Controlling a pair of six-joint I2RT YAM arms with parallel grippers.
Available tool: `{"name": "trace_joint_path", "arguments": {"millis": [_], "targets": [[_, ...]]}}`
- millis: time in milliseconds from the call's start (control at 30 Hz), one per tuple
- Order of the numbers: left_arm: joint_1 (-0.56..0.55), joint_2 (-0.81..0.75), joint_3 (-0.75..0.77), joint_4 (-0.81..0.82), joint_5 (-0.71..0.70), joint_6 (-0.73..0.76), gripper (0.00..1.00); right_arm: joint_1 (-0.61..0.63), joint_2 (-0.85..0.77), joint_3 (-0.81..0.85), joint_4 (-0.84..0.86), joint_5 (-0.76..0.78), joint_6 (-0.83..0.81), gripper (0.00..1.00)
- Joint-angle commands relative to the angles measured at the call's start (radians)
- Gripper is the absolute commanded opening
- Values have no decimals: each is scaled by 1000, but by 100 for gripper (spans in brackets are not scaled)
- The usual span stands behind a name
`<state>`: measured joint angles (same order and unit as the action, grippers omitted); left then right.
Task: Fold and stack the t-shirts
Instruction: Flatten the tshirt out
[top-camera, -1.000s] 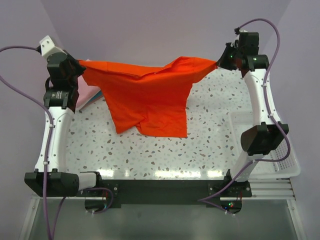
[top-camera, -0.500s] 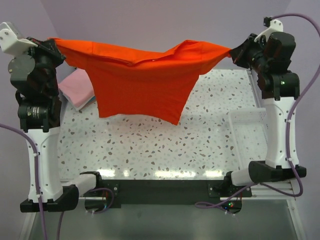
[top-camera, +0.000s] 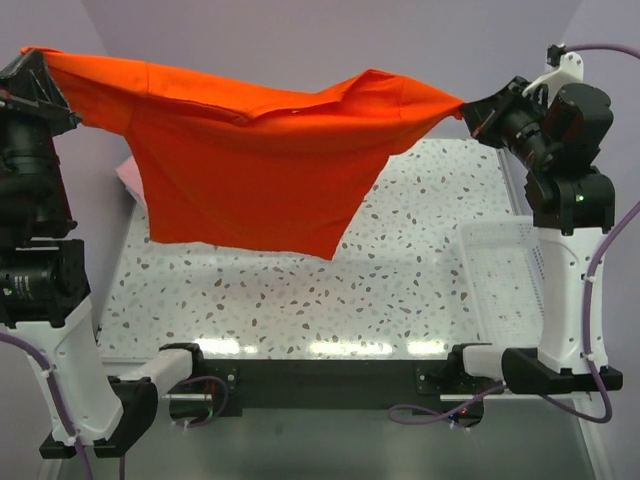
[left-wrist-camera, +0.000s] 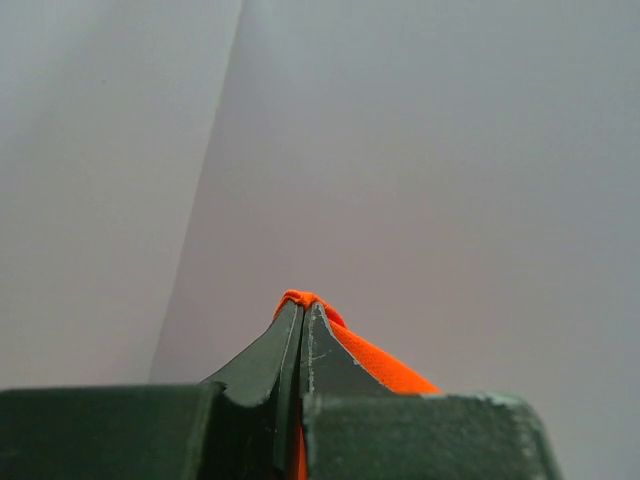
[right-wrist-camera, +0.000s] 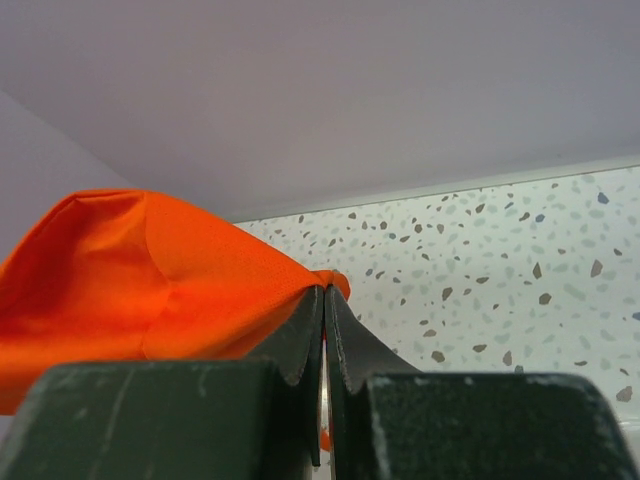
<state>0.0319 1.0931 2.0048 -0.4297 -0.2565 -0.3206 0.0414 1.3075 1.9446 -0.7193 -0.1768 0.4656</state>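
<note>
An orange-red t-shirt (top-camera: 255, 160) hangs stretched in the air between both arms, high above the speckled table (top-camera: 400, 270). My left gripper (top-camera: 35, 62) is shut on its left corner at the top left; the pinched cloth (left-wrist-camera: 345, 345) shows at the fingertips in the left wrist view. At the right, my right gripper (top-camera: 470, 108) is shut on the other corner, with the shirt (right-wrist-camera: 150, 270) bunching left of the jaws. A sliver of pink folded t-shirt (top-camera: 126, 178) peeks out behind the hanging shirt's left edge.
A white mesh basket (top-camera: 505, 275) sits on the table's right side beside the right arm's upright link. Purple walls close in behind and on both sides. Arm bases and cables line the near edge.
Both arms have risen and spread apart, lifting the orange-red shirt clear of the table and pulling it wider. The left gripper moved furthest, up to the top left corner.
</note>
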Motion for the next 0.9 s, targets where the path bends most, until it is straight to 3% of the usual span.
{"name": "trace_joint_path", "arguments": {"millis": [0,200,367,500,567,600,633,667,767,867], "targets": [[8,34,87,-1,56,64,0,18,-68,-65,52,-30,54,0],[2,192,-65,141,369,-93,0,31,-131,-222,17,11,73,0],[-223,443,-86,265,338,-23,0,29,-178,-396,-11,86,74,0],[-300,764,84,299,347,-52,0,31,-218,-521,-31,221,59,0],[-332,842,124,324,333,-52,0,31,-229,-587,-35,250,50,0],[-339,913,159,338,332,-57,5,29,-231,-605,-37,260,45,0],[-354,942,178,336,327,-57,17,32,-229,-619,-43,272,41,0],[-359,965,192,333,324,-57,52,29,-229,-642,-46,275,39,0],[-382,981,174,293,297,-61,93,29,-221,-677,-35,272,36,0],[-409,874,7,290,280,-63,96,31,-205,-700,-22,255,31,0]]}}
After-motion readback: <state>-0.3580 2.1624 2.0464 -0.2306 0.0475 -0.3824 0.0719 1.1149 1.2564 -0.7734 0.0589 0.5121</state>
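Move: Both hands hold the orange t-shirt stretched high by its corners. From the left hand, its landing spot mid-table is about 12 cm ahead, 35 to the right and 64 below, and the pink t-shirt stack about 30 ahead, 4 left and 58 below. From the right hand, that spot is level ahead, roughly 20 left and 49 below, and the white crate some 12 back, 26 right and 45 below. Left swings down 41 cm, forward and right over the table, opening; right lowers 24 cm, keeping its pinch. ##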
